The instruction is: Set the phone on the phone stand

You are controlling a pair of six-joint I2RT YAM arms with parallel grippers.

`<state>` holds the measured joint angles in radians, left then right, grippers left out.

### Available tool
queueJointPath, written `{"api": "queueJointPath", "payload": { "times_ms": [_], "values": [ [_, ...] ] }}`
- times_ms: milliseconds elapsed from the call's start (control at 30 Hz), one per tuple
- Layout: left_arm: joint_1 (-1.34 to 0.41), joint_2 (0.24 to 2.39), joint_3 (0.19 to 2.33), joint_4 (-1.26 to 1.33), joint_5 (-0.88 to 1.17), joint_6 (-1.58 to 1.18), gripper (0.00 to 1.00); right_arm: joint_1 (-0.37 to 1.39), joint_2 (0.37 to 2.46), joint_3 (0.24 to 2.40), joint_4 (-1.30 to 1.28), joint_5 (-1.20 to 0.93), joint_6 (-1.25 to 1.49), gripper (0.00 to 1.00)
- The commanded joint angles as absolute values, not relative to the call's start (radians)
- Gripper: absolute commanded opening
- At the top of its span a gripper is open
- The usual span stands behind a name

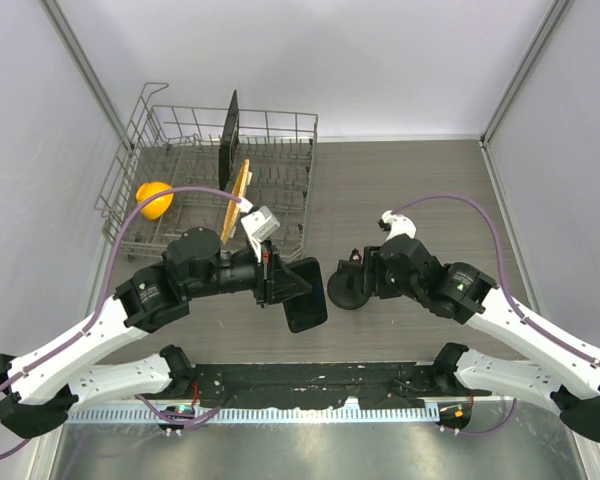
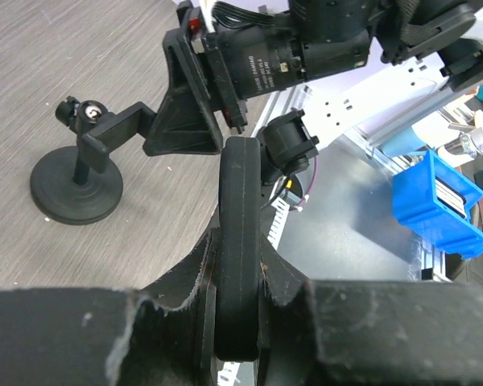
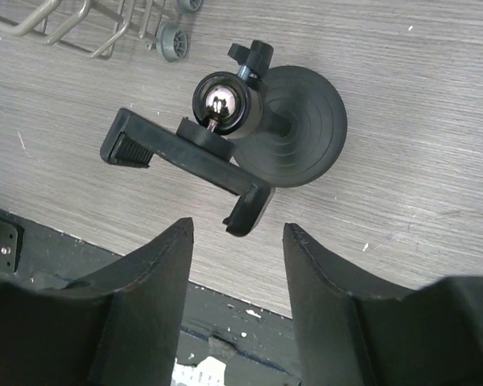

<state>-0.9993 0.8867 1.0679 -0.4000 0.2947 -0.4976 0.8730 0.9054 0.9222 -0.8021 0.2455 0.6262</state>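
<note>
The phone (image 1: pixel 306 291) is a glossy black slab held tilted above the table in my left gripper (image 1: pixel 283 284), which is shut on it. In the left wrist view the phone (image 2: pixel 240 233) stands edge-on between the jaws of the left gripper (image 2: pixel 240 277). The phone stand (image 1: pixel 350 288) sits just right of the phone, on its round disc base (image 3: pixel 302 121), with a ball joint and a clamp cradle (image 3: pixel 185 161). It also shows in the left wrist view (image 2: pixel 75 177). My right gripper (image 3: pixel 235 241) is open and empty, hovering just near of the stand without touching it; it also shows from above (image 1: pixel 368 272).
A wire dish rack (image 1: pixel 185 150) stands at the back left with an upright black square plate (image 1: pixel 228 135), a yellow plate (image 1: pixel 239 190) and an orange object (image 1: pixel 154 198). A blue bin (image 2: pixel 443 201) lies off the table beyond the front rail (image 1: pixel 300 385).
</note>
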Motion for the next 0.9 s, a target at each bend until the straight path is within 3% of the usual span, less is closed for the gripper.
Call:
{"api": "queueJointPath", "payload": {
  "times_ms": [0, 133, 500, 667, 767, 867],
  "values": [
    [-1.0, 0.851, 1.057, -0.256, 0.363, -0.519, 0.0, 0.874, 0.905, 0.92, -0.727, 0.301, 0.598, 0.51],
    [-0.999, 0.868, 1.054, -0.238, 0.425, -0.505, 0.0, 0.873, 0.914, 0.917, -0.715, 0.317, 0.577, 0.39],
    [-1.0, 0.928, 1.066, -0.201, 0.486, -0.42, 0.0, 0.873, 0.943, 0.925, -0.698, 0.334, 0.491, 0.31],
    [-0.999, 0.957, 1.08, -0.193, 0.457, -0.371, 0.0, 0.873, 0.954, 0.917, -0.684, 0.359, 0.457, 0.21],
    [-0.999, 0.959, 1.065, -0.146, 0.462, -0.353, 0.0, 0.873, 0.945, 0.901, -0.667, 0.339, 0.436, 0.14],
    [-0.999, 0.957, 1.036, -0.066, 0.474, -0.333, 0.0, 0.873, 0.942, 0.899, -0.667, 0.339, 0.411, 0.01]
  ]
}}
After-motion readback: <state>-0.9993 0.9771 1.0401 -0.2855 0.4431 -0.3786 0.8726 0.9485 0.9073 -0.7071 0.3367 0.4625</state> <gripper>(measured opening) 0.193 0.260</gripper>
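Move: The phone stand's clamp is about 12 cm to the right of the left gripper, some 10 cm ahead and 14 cm below; that gripper already holds the phone by its edge. From the half-open right gripper, the clamp's middle is about 3 cm ahead, 5 cm left and 1 cm lower, and the near lip is about 3 cm straight ahead. The dish rack's near right corner lies some 10 cm to the left of the clamp, 8 cm beyond it and 12 cm lower. Push the right gripper forward about 2.5 cm, tipping its fingers up a little, and close them from half open until they pinch the near lip of the stand's clamp. Meanwhile keep the left grip on the phone and carry it right towards the stand, easing back slightly at first, then sinking a little, while turning the wrist some 10 degrees clockwise. ##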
